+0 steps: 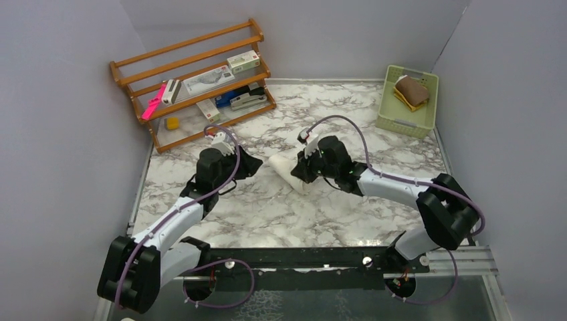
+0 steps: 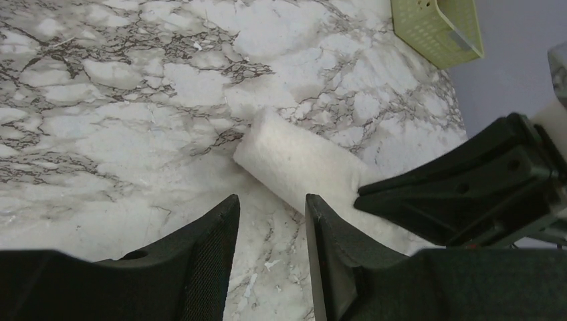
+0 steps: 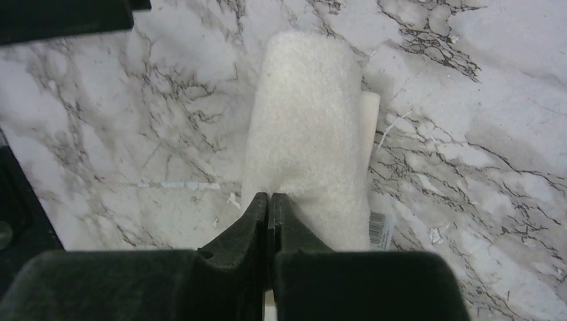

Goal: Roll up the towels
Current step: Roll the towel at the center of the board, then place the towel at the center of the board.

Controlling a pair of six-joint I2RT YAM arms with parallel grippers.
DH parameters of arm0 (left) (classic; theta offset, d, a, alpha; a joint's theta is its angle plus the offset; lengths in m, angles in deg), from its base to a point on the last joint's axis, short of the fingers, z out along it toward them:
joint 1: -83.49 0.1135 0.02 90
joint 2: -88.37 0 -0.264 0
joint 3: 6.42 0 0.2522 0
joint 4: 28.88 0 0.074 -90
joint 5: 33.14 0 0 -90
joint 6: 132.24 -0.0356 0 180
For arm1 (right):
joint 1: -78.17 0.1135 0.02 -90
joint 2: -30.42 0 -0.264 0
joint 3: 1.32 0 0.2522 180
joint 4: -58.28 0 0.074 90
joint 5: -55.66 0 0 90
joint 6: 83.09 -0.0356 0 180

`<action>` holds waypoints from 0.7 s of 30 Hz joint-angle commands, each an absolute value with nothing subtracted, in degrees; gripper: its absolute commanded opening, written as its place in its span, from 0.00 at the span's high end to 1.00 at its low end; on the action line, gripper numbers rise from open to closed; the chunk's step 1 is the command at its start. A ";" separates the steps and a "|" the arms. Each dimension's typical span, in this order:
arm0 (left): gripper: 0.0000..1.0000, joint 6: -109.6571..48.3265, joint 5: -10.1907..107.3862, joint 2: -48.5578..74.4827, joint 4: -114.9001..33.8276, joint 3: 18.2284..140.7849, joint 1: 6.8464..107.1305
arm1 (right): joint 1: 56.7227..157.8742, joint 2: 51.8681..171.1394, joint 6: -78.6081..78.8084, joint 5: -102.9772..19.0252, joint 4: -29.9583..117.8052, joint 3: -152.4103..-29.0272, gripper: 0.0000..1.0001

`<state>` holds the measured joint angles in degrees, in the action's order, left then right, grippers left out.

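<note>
A cream towel point(image 1: 282, 166) lies rolled into a short cylinder on the marble table point(image 1: 281, 214). My right gripper point(image 3: 268, 197) is shut at the roll's near end point(image 3: 307, 134), and the cloth puckers at its tips. In the left wrist view the right gripper point(image 2: 364, 194) rests on the roll's right end point(image 2: 294, 160). My left gripper point(image 2: 273, 200) is open with only bare table between its fingers, just short of the roll's left end. From above, the left gripper point(image 1: 253, 164) is close to the roll's left side. A mustard-yellow towel point(image 1: 410, 91), brownish on top, lies folded in the green basket point(image 1: 401, 124).
The pale green basket point(image 2: 434, 30) stands at the far right corner. A wooden rack point(image 1: 194, 80) with small boxes and a stapler fills the far left. A barcode label point(image 3: 379, 227) sticks out from under the cream roll. Grey walls enclose the table.
</note>
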<state>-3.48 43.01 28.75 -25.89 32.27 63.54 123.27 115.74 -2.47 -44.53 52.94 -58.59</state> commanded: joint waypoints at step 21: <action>0.01 19.47 56.95 12.70 -6.96 24.80 48.36 | 115.03 131.15 -21.06 -74.65 54.38 -62.18 0.99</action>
<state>13.59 51.71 15.18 -13.38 25.07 49.23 115.16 130.65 -19.85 -71.94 52.62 -63.62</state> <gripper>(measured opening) 0.991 0.015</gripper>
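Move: The towel, loosely rolled, lies with its middle about 3 cm back, 8 cm to the right and 11 cm below the left gripper. From the left gripper, the stapler stands roughly 20 cm ahead and 4 cm left, and the white box some 17 cm ahead and 16 cm left. From the shut right gripper the towel is about 1 cm ahead, 2 cm left and 6 cm below; the green basket is some 24 cm ahead and 35 cm right. Bring the left gripper down about 8 cm, drawing back and right towards the towel's left end, then easing slightly forward as the jaws go from half to wide open, fingers tipping down some 15 degrees. Keep the right fingers shut: nudge them forward, then lower and draw them back with a little left, tilting steeper by about 30 degrees, to set the tips against the roll's near side. ##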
